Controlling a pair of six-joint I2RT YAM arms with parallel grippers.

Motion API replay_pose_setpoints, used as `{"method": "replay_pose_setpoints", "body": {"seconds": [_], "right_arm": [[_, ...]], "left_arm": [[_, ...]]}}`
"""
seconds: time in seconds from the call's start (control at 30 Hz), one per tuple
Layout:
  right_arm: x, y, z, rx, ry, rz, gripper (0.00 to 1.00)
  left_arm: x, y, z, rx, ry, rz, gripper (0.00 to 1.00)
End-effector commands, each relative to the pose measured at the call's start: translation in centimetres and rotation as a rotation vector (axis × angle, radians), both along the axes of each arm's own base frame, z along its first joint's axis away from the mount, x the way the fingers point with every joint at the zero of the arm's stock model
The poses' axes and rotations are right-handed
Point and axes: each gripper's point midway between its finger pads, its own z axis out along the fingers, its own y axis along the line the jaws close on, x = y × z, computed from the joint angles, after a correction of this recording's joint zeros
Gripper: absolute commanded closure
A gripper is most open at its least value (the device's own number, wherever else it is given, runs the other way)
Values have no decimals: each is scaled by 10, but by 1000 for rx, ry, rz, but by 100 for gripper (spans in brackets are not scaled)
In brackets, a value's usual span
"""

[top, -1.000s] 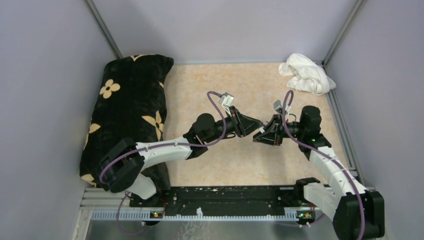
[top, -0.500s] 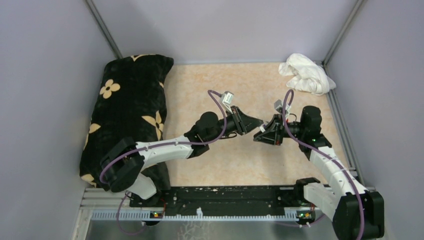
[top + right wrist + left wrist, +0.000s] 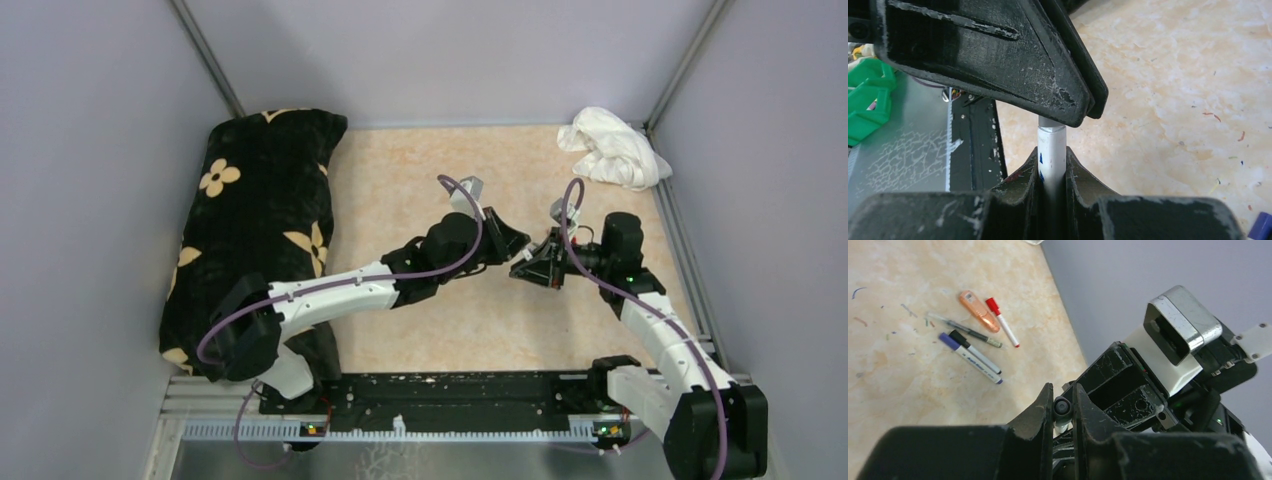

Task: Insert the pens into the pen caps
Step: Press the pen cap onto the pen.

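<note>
In the left wrist view my left gripper [image 3: 1063, 391] is shut on a dark grey pen cap [image 3: 1062, 408], seen end-on between its fingers. A white pen [image 3: 1051, 142] with blue print stands between the fingers of my right gripper [image 3: 1052, 155], which is shut on it. The pen's grey tip end [image 3: 1050, 122] runs up under the left gripper's fingers. Seen from above, the left gripper [image 3: 513, 243] and the right gripper [image 3: 524, 264] meet tip to tip above mid-table. On the table lie an orange highlighter [image 3: 979, 311] and red-capped [image 3: 1002, 322], black-capped [image 3: 974, 351] and blue-capped [image 3: 969, 358] pens.
A black flowered pillow [image 3: 255, 220] lies along the left wall. A crumpled white cloth [image 3: 612, 148] sits in the far right corner. A thin grey-green pen [image 3: 965, 330] lies beside the highlighter. A blue piece [image 3: 1262, 226] shows at the right wrist view's lower right edge.
My left arm has turned its wrist, keeping its gripper against the right gripper's tips. Its fingers have narrowed. The right arm has barely moved.
</note>
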Motion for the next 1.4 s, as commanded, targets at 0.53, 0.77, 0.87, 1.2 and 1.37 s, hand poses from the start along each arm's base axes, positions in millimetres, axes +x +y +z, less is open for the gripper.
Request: {"method": "replay_pose_setpoints", "body": {"seconds": [0.53, 0.77, 0.87, 1.2, 1.37], "right_arm": [[6, 5, 32, -4, -176, 26, 100], [1, 6, 34, 10, -172, 54, 100], [-2, 7, 35, 18, -171, 70, 100], [-8, 8, 34, 32, -171, 106, 100], [-10, 8, 35, 37, -170, 120, 100]], "left_arm": [[-37, -18, -28, 161, 142, -38, 48], [-36, -6, -15, 153, 89, -31, 36], [-38, 2, -7, 138, 57, -31, 27], [-43, 27, 22, 36, -130, -56, 2], [-40, 40, 35, -47, -216, -81, 3]]}}
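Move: The left fingers hold the grey cap on the end of the white pen; the middle of that pen, held in the right hand, lies about 4 cm back, 2 cm to the right and 5 cm below. Out on the table, some 20 cm lower, the purple marker lies around 13 cm to the left hand's right and 1 cm ahead, the orange cutter 16 cm right and 6 cm ahead. From the right hand the cap is about 4 cm ahead, 2 cm left and 5 cm up. Down and a little to the right goes the left hand at first, about 2 cm along the capped pen, rolling slightly, and its fingers begin to open. It pauses there, then backs off the cap, back, left and up by some 7 cm, with the fingers spreading wide. The right hand keeps its pinch on the pen and eases about 1 cm back and up. ##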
